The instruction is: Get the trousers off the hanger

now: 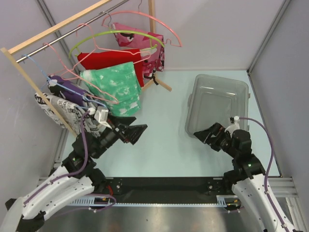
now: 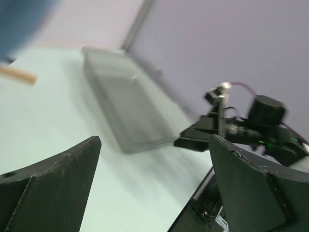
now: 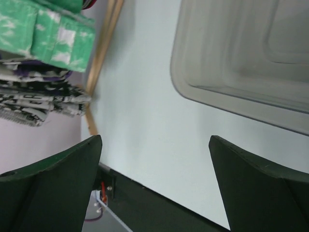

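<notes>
The purple camouflage trousers (image 1: 67, 89) hang at the left end of the rack, between a green-and-white garment (image 1: 116, 89) and a newsprint garment (image 1: 58, 108). Thin pale pink hanger wire (image 1: 64, 72) shows just above them; I cannot trace the whole hanger. In the right wrist view the trousers (image 3: 41, 73) are a thin strip at the far left. My left gripper (image 1: 138, 132) is open and empty, to the right of the garments and pointing right over the table; it also shows in its wrist view (image 2: 153, 140). My right gripper (image 1: 202, 135) (image 3: 154, 139) is open and empty by the bin's near left corner.
A clear grey plastic bin (image 1: 217, 104) lies on the table at right, also in both wrist views (image 2: 125, 106) (image 3: 251, 58). The wooden rack (image 1: 58, 29) carries red and pink garments and lime-green, blue and pink hangers. Its wooden leg (image 3: 104, 48) stands near the garments.
</notes>
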`<state>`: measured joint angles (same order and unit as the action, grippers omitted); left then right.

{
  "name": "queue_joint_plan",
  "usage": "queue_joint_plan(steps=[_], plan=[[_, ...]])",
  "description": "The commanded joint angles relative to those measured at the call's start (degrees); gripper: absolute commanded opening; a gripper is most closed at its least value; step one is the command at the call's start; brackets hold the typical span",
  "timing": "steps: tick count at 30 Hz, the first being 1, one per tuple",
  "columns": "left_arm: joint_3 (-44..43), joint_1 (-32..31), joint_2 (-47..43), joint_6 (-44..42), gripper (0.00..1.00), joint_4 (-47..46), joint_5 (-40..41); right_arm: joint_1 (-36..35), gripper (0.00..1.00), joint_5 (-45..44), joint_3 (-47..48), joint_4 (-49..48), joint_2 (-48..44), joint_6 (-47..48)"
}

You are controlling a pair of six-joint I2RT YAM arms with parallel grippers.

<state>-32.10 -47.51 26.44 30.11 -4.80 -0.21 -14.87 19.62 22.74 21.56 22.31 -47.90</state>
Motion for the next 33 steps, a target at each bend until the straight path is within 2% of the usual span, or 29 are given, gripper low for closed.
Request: queue_joint_plan(steps=[1,2,6,9,13,18,24,28,33], plan=[[-11.3,-0.2,6.9,1.5,1.00,20.7,8.9,0.2,1.00,-8.7,8.0,9.4,3.6,4.9],[-12.8,-0.2,8.4,-0.2,1.00,21.7,5.0,0.2,1.00,-9.7,9.2,11.6,5.4,5.2],[-14.6,-0.1,7.8,-0.8,1.00,20.0,3.9,0.5,1.00,-11.4,14.9,15.0,8.4,7.3],[-15.9,0.0,7.2,-1.2,1.00,18.6,3.2,1.9,1.00,-7.2,16.5,14.3,7.8,8.4],[-24.0,0.0,9.9,-2.4,1.00,22.7,-1.1,3.0,1.00,5.8,15.9,8.9,5.6,12.6],[-31.5,0.0,12.5,-0.9,1.00,28.1,-6.0,3.0,1.00,8.2,20.4,11.0,7.4,18.2],[-43.0,0.0,18.7,-1.0,0.98,33.7,-7.0,3.1,1.00,10.1,25.1,13.6,9.9,20.1],[-41.7,0.0,19.1,-0.1,0.98,33.5,-11.5,3.0,1.00,10.8,26.2,14.0,10.4,20.4],[-35.0,0.0,14.3,0.9,0.98,33.0,-13.8,3.1,1.00,11.5,26.9,14.6,11.2,21.0]])
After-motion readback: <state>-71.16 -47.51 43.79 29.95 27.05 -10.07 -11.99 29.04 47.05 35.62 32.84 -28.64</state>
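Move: The green garment, the likeliest of the hanging clothes, is about 15 cm ahead and 8 cm left of the left hand, its middle some 5 cm lower. The red cloth hangs about 8 cm beyond it; the black-and-white garment is 21 cm left of the left hand and 6 cm ahead. From the right hand the green garment is roughly 32 cm left, 13 cm ahead and 10 cm higher. Heading up into free space before the rack, with no touch to be seen, the left hand first dips slightly forward, then climbs to some 12 cm above its start and eases back about 3 cm towards its base, swinging clockwise a little and settling slightly at the end. The right hand sways right and returns while rising about 9 cm, its fingers tipping up and turning left. Both grippers stay wide open. ##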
